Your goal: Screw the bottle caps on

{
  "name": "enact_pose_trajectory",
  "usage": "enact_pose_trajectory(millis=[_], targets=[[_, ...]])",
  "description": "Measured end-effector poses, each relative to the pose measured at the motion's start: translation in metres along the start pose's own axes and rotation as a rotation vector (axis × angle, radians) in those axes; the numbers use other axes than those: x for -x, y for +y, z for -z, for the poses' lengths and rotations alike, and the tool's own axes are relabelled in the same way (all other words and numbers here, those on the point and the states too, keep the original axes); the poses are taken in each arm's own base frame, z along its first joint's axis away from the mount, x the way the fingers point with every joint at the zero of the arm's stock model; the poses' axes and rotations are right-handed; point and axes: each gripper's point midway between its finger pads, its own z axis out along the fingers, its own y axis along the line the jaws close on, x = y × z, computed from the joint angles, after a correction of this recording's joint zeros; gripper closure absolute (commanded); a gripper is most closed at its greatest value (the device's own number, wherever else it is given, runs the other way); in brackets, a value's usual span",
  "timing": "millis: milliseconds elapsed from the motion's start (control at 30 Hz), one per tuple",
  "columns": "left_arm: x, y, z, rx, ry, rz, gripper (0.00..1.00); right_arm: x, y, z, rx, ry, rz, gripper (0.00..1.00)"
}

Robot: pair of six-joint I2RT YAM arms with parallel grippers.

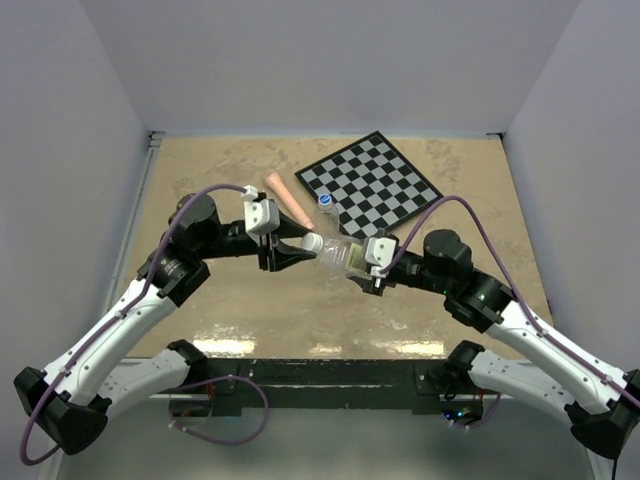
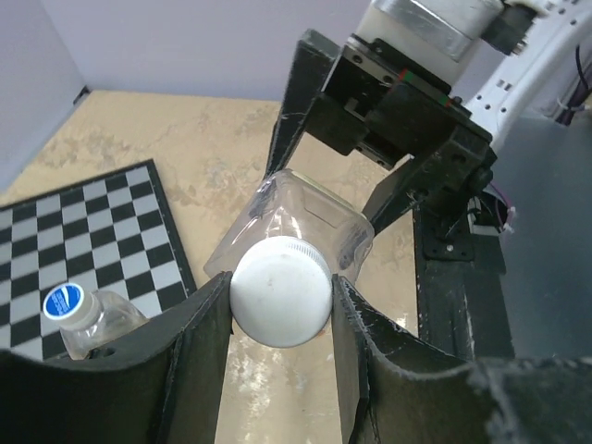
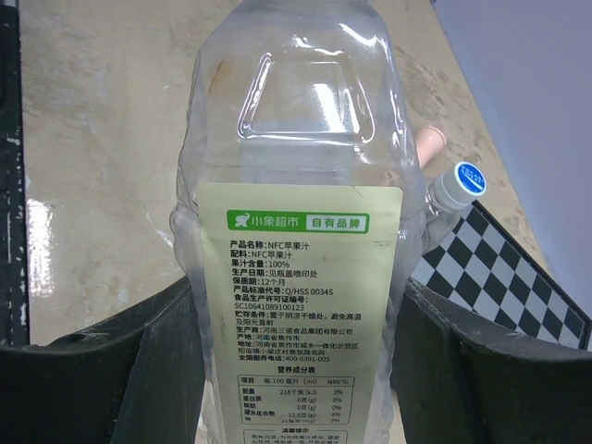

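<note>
My right gripper (image 1: pixel 362 266) is shut on the large clear bottle (image 1: pixel 340 257) with the yellowish label (image 3: pixel 301 314), holding it above the table with its neck pointing left. My left gripper (image 1: pixel 300 246) is shut on the white cap (image 2: pixel 280 291), which sits at the mouth of that bottle (image 2: pixel 301 217). The tiny bottle (image 1: pixel 325 208) stands just beside the near edge of the checkerboard with the blue cap (image 2: pixel 63 302) on top of it; it also shows in the right wrist view (image 3: pixel 458 185).
A black and white checkerboard (image 1: pixel 372 184) lies at the back right. A pink tapered stick (image 1: pixel 287 198) lies left of it. White walls close in the tan table (image 1: pixel 220 300) on three sides.
</note>
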Motion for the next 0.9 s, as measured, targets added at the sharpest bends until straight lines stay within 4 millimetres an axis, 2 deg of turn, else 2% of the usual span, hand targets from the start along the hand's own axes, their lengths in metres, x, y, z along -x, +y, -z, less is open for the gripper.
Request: enact_pose_trajectory(millis=[67, 300, 433, 533, 667, 800, 900], targets=[[0.001, -0.005, 0.001, -0.038, -0.006, -0.06, 0.69, 0.002, 0.003, 0.0, 0.02, -0.007, -0.003, 1.0], [-0.004, -0.019, 0.002, -0.162, -0.003, -0.236, 0.52, 0.002, 0.015, 0.002, 0.081, -0.014, -0.012, 1.0], [-0.006, -0.021, 0.002, -0.196, 0.005, -0.278, 0.34, 0.001, 0.018, 0.003, 0.093, -0.011, -0.018, 1.0], [-0.013, -0.025, -0.002, -0.228, 0.017, -0.276, 0.2, 0.012, 0.02, 0.002, 0.107, -0.046, -0.008, 1.0], [-0.014, -0.021, -0.003, -0.204, 0.022, -0.275, 0.1, 0.023, 0.017, 0.002, 0.104, -0.088, 0.009, 1.0], [-0.008, -0.016, -0.001, -0.141, 0.004, -0.254, 0.07, 0.027, 0.014, 0.001, 0.09, -0.1, 0.015, 1.0], [0.004, -0.012, 0.003, -0.074, -0.033, -0.215, 0.07, 0.025, 0.008, 0.001, 0.057, -0.085, 0.012, 1.0]])
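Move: Between the left fingers, right at the hand point, is the white cap on the large bottle's mouth. The right hand grips the bottle's body, with that cap roughly 10 cm to its left, 3 cm ahead and 4 cm above. From the left hand, the small blue-capped bottle stands about 16 cm ahead, 5 cm right and 22 cm below, and the chessboard some 34 cm ahead, 15 cm right and 30 cm below. Twisting the already pinched white cap on by a last 15 degrees or so, clockwise looking along its fingers, the left hand draws back about 2 cm as the right carries the bottle back with it. The left fingers then open wide and let go around the cap, the hand dipping, then easing up and slightly forward. The right keeps its grip, lifting the bottle about 2 cm. ##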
